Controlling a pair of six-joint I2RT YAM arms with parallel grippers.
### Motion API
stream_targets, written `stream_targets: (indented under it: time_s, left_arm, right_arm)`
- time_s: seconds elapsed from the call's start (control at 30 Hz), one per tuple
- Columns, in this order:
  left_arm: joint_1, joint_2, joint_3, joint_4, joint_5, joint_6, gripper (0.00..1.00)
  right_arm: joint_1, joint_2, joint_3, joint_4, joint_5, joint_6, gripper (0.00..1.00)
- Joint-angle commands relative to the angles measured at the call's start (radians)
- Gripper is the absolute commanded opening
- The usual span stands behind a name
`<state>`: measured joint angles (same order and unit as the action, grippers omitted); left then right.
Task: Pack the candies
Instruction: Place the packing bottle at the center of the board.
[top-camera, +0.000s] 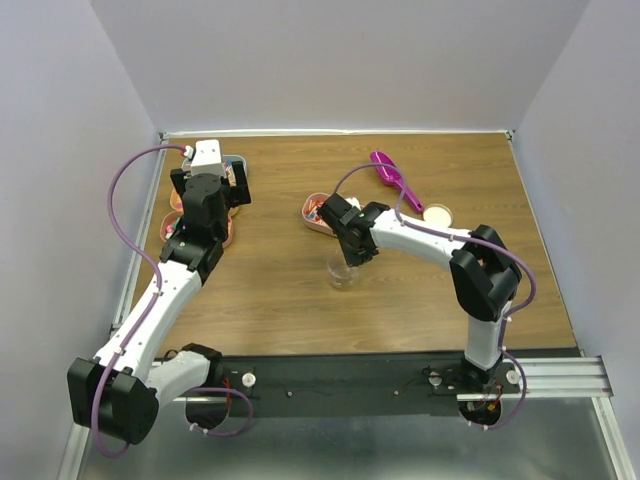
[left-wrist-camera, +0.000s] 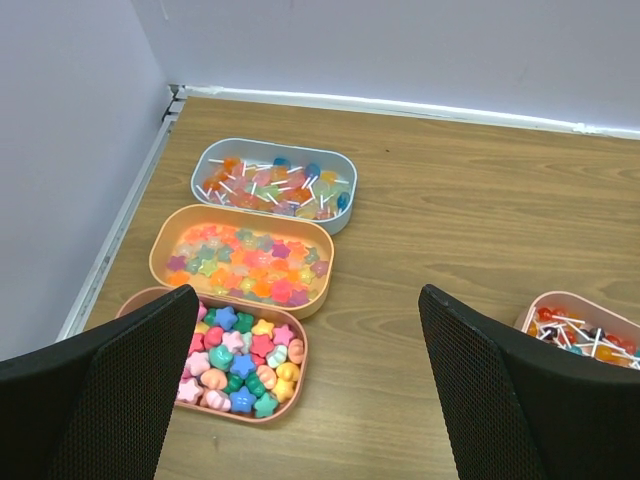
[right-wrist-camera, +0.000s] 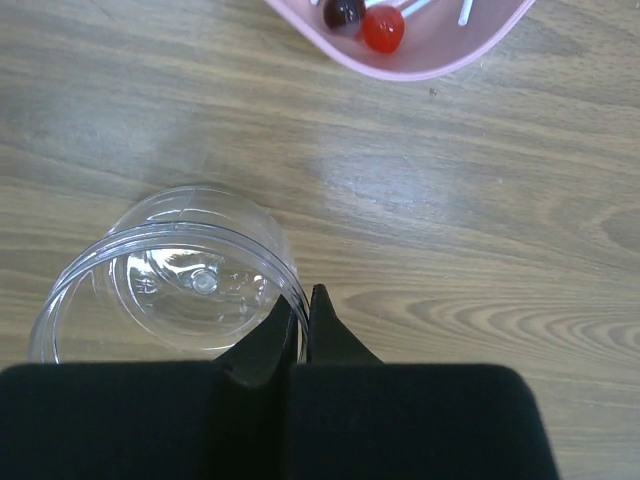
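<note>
The candies fill three oval trays at the far left: lollipops in a blue-grey tray (left-wrist-camera: 214, 160), translucent stars in an orange tray (left-wrist-camera: 166, 238), and pastel stars and shells (left-wrist-camera: 240, 350) in a pink tray (left-wrist-camera: 296, 388). My left gripper (left-wrist-camera: 310, 390) hovers wide open over these trays (top-camera: 232, 228) with nothing between its fingers. In the overhead view it is the left gripper (top-camera: 208, 185). A fourth pink tray (top-camera: 318, 212) of lollipops (right-wrist-camera: 383, 28) sits mid-table. An empty clear jar (right-wrist-camera: 170, 280) stands upright just in front of it. My right gripper (right-wrist-camera: 303, 310) is shut on the jar's rim, one finger inside and one outside.
A magenta scoop (top-camera: 388, 170) lies at the back right, with a round cream lid (top-camera: 437, 213) just in front of it. Grey walls close in the table on the left, back and right. Bare wood lies between the left trays and the jar (top-camera: 342, 272).
</note>
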<state>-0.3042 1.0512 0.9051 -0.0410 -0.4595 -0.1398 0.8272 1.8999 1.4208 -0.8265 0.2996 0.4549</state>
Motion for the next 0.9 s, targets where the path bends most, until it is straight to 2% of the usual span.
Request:
stream_targets:
  time_s: [0.0,0.27,0.47,0.63,0.67,0.73,0.87]
  left_arm:
    - [0.014,0.0,0.012,0.024,0.004,-0.001,0.98]
    - [0.022,0.009,0.015,0.024,0.024,-0.006,0.98]
    - [0.024,0.01,0.017,0.023,0.031,-0.009,0.98]
    - [0.027,0.012,0.017,0.023,0.038,-0.011,0.98]
    - [0.027,0.015,0.017,0.023,0.038,-0.011,0.98]
    - [0.028,0.015,0.018,0.023,0.039,-0.011,0.98]
    - [0.031,0.018,0.017,0.023,0.041,-0.011,0.98]
  right_arm:
    - [0.01,-0.021,-0.029,0.075,0.067,0.074,0.02]
    - [0.016,-0.022,-0.08,0.159,0.081,0.103,0.05]
    - [0.02,-0.041,-0.089,0.165,0.035,0.105,0.15]
    - [0.02,-0.068,-0.114,0.162,0.013,0.093,0.16]
    - [0.02,-0.073,-0.115,0.162,0.004,0.09,0.22]
    - [0.02,-0.079,-0.117,0.162,-0.028,0.088,0.24]
    - [0.018,-0.117,-0.096,0.159,-0.063,0.079,0.35]
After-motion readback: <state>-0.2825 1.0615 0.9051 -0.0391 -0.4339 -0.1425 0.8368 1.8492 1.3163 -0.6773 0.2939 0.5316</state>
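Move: My right hand already has the clear packing bottle by the right side of its rim at the middle of the board; the bottle's centre is about 4 cm left of my fingertips, 1 cm back and 4 cm lower. The lollipop tray sits some 13 cm ahead and 4 cm left, the white lid 14 cm ahead and 21 cm right, the purple scoop 23 cm ahead and 12 cm right. From my idle left hand, the bottle is roughly 26 cm right, 9 cm back and 26 cm down. With my right hand I ease the bottle down onto the board, about 1 cm forward and down with a little left, tilting my wrist some 5 degrees so the tips swing forward. Then I open my fingers to about a third, letting go of the rim, while my hand draws back about 1 cm and stays astride the rim. ##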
